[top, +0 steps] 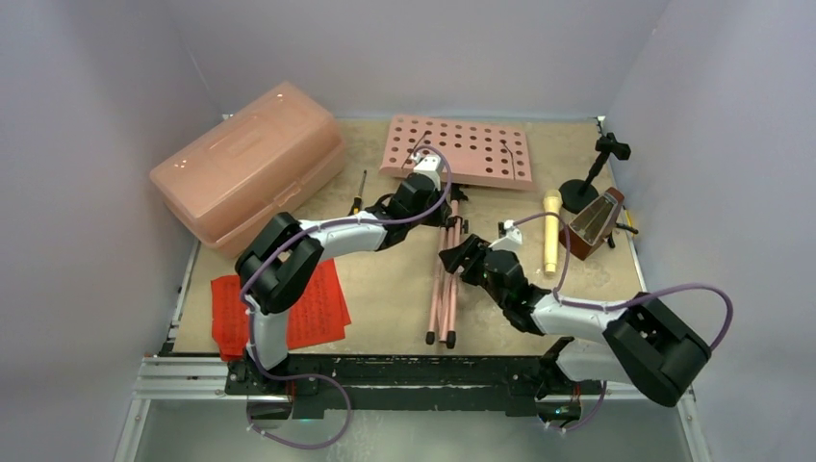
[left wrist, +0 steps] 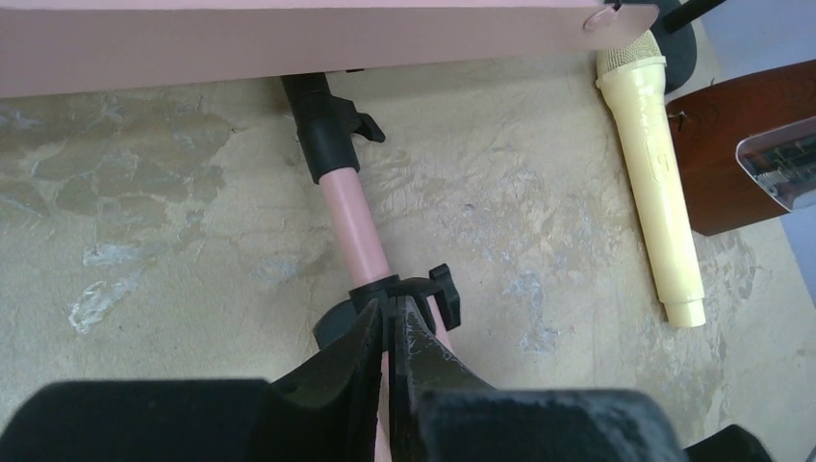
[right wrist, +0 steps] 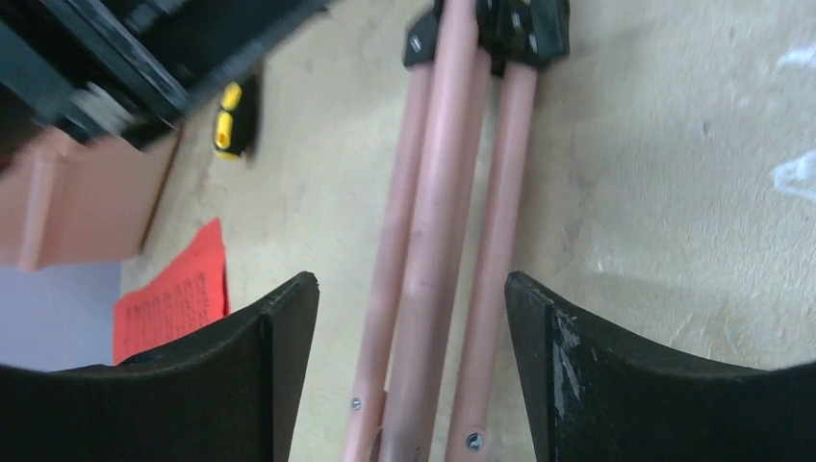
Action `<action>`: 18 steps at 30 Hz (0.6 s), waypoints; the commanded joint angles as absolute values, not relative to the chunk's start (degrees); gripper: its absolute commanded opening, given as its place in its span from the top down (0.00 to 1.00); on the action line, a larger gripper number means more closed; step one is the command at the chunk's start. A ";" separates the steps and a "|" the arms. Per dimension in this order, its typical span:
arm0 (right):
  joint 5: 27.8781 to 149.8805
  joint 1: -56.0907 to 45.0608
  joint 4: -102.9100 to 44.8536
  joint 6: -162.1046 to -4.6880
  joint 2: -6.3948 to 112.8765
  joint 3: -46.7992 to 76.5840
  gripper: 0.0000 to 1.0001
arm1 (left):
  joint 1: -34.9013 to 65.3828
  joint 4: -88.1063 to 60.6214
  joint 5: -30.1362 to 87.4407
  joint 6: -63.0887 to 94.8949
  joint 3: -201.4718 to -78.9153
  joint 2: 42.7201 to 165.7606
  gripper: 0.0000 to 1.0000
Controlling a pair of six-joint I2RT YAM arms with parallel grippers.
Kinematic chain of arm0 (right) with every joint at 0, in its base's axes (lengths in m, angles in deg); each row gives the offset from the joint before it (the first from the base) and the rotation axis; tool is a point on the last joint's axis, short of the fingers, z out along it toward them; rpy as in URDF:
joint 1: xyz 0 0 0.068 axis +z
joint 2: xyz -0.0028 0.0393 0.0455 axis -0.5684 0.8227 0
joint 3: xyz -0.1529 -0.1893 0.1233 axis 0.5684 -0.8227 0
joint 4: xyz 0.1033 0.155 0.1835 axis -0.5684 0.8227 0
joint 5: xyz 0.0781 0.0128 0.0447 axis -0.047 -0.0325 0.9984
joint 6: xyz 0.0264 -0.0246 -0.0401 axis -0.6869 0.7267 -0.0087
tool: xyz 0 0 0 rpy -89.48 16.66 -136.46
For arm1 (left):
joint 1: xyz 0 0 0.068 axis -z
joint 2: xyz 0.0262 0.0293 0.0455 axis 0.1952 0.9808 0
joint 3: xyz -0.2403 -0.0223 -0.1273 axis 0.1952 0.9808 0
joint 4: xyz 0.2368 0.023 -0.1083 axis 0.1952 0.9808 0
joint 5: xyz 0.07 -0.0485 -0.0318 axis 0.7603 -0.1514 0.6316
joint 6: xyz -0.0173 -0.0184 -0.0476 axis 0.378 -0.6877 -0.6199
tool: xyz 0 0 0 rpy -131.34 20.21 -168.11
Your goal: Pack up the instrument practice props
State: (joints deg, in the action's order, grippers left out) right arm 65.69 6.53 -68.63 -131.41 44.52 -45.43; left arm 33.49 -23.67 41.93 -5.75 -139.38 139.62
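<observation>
The pink music stand lies flat, its perforated desk (top: 462, 151) at the back and its folded legs (top: 445, 289) pointing toward me. My left gripper (top: 441, 188) (left wrist: 399, 303) is shut, tips against the black collar on the stand's pole (left wrist: 351, 217); whether it pinches anything I cannot tell. My right gripper (top: 452, 258) (right wrist: 409, 284) is open and straddles the legs (right wrist: 433, 192) without touching them. The cream microphone (top: 551, 231) (left wrist: 659, 192) lies beside the brown metronome (top: 594, 223) (left wrist: 741, 144) at the right. The red sheet-music pages (top: 289, 298) (right wrist: 173, 298) lie at the front left.
A large translucent pink lidded box (top: 250, 168), closed, stands at the back left. A yellow-and-black-handled screwdriver (top: 359, 192) (right wrist: 236, 120) lies between it and the stand. A small black stand (top: 592, 178) rises at the back right near the wall.
</observation>
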 commanded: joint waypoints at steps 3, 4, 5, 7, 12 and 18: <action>57.43 6.32 -62.98 -127.99 36.99 -43.21 0.22 | 33.42 -27.29 39.23 -5.88 -136.26 133.81 0.86; 56.50 6.32 -61.50 -127.73 35.62 -43.37 0.22 | 33.34 -27.23 39.08 -5.91 -135.59 132.77 0.83; 55.45 6.36 -59.78 -127.55 33.95 -43.46 0.20 | 33.32 -27.08 38.95 -5.89 -134.99 131.32 0.80; 53.00 6.32 -56.25 -126.53 30.56 -43.39 0.18 | 33.32 -26.40 39.21 -5.63 -133.86 128.75 0.74; 46.14 6.23 -47.14 -123.40 20.67 -42.45 0.10 | 33.14 -23.79 41.48 -4.33 -130.72 121.15 0.60; 38.55 6.23 -38.13 -118.80 10.39 -39.21 0.02 | 31.50 -18.78 46.54 -2.75 -127.30 110.30 0.44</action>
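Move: The laid-down music stand is right at both hands. Its black collar sits about 2 cm below the left fingertips and 1 cm to their right; the tray's middle is some 15 cm ahead of that hand and the screwdriver 19 cm to its left, 5 cm ahead. For the right hand, the middle of the folded legs is about 5 cm back and 3 cm below, with the microphone 20 cm to its right, 5 cm ahead. Both hands leave the folded stand. The left's shut fingertips come away from the collar, first drawing back low, then climbing about 10 cm while drifting back and left and opening to about half. The right, its fingers already apart over the legs, pulls up and right about 8 cm each, spreading wider, turning some 15 degrees clockwise and tipping up. ##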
